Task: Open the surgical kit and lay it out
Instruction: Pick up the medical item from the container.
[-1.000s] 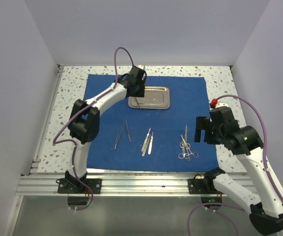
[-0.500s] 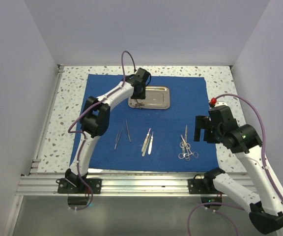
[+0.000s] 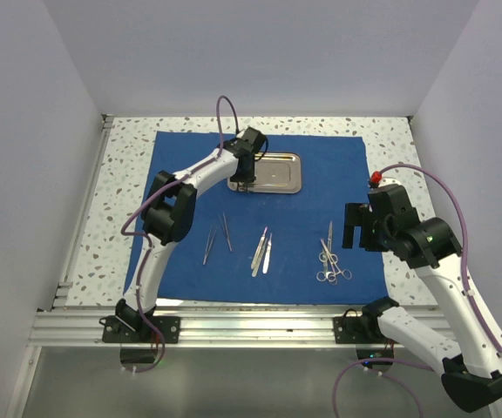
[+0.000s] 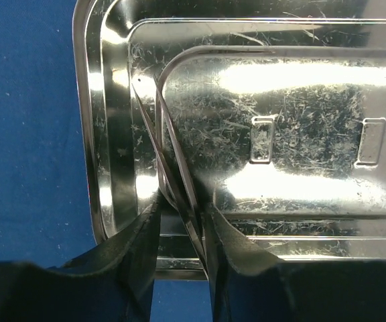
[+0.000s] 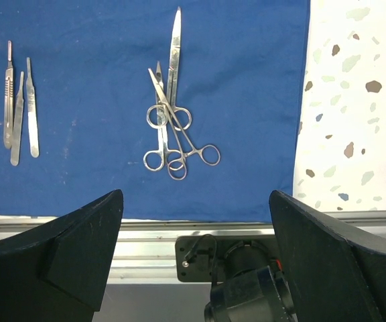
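The royal-blue cloth (image 3: 321,187) lies spread flat on the table. The steel tray (image 3: 277,171) sits on its far middle. My left gripper (image 3: 244,180) is at the tray's left end, closing on thin silver tweezers (image 4: 158,124) whose tips rest inside the tray (image 4: 300,134). More tweezers (image 3: 216,237), flat steel handles (image 3: 261,251) and a pile of scissors and forceps (image 3: 330,259) lie in a row on the cloth's near half. My right gripper (image 3: 353,228) hovers open and empty above the cloth's right edge; the scissors and forceps (image 5: 169,127) lie ahead of it (image 5: 193,201).
The speckled tabletop (image 3: 125,174) surrounds the cloth. White walls enclose the left, back and right. An aluminium rail (image 3: 234,326) with both arm bases runs along the near edge. The right arm's base (image 5: 246,282) shows below the cloth's edge.
My left gripper has come down to the tray's left end around the tweezers, and its elbow has swung right. The right arm has barely moved.
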Controlling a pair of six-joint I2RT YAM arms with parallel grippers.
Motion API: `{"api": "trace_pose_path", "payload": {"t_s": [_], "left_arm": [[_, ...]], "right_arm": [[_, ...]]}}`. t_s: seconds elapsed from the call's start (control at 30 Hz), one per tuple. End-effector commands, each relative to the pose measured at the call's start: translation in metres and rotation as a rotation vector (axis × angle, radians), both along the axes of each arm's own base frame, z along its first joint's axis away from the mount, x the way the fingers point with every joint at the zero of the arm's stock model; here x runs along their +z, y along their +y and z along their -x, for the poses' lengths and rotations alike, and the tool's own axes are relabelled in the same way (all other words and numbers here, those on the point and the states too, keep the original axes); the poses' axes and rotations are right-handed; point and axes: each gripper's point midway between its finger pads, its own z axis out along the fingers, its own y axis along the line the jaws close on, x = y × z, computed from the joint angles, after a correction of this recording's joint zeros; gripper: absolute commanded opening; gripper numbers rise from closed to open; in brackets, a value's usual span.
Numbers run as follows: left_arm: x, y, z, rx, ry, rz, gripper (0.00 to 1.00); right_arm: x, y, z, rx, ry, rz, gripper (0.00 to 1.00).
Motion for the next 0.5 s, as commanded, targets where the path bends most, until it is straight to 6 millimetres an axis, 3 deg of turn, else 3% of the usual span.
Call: {"api": "trace_pose_path", "payload": {"t_s": [0.0, 0.03, 0.17, 0.27, 0.47], "left_arm": [[0.021, -0.001, 0.002, 0.020, -0.032, 0.032, 0.35], [0.020, -0.003, 0.003, 0.018, -0.029, 0.038, 0.33], [0.012, -0.006, 0.007, 0.009, -0.004, 0.051, 0.00], [0.022, -0.010, 0.004, 0.001, -0.024, 0.067, 0.00], [0.078, -0.008, -0.006, -0.019, -0.126, 0.085, 0.00]], "right_arm": [[0.005, 0.003, -0.005, 0.024, -0.026, -0.004, 0.94], [0.005, 0.003, -0.005, 0.023, -0.028, -0.004, 0.94], [0.005, 0.003, -0.005, 0.024, -0.026, -0.004, 0.94], [0.005, 0.004, -0.004, 0.027, -0.025, -0.005, 0.94], [0.004, 0.004, -0.004, 0.027, -0.020, -0.007, 0.94]]}}
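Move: The tweezers lie at the left end of the tray, their middle roughly 2 cm ahead and 1 cm left of the left hand and about 1 cm below, with the part-open fingers already astride their near half. The tray's middle is some 3 cm ahead and 6 cm right. On the cloth, the two laid-out tweezers are about 16 cm back and 6 cm left, the scalpels about 21 cm back and 4 cm right. From the right hand, the tray tweezers are roughly 32 cm ahead, 28 cm left and 19 cm below. The tweezers' two legs are pinched together as the left fingers close on them from a bit over a third open to nearly shut. The left hand stays almost in place over the tray's near left corner, easing back about half a centimetre, then starting upward by some half a centimetre with hardly any turn of the wrist. ##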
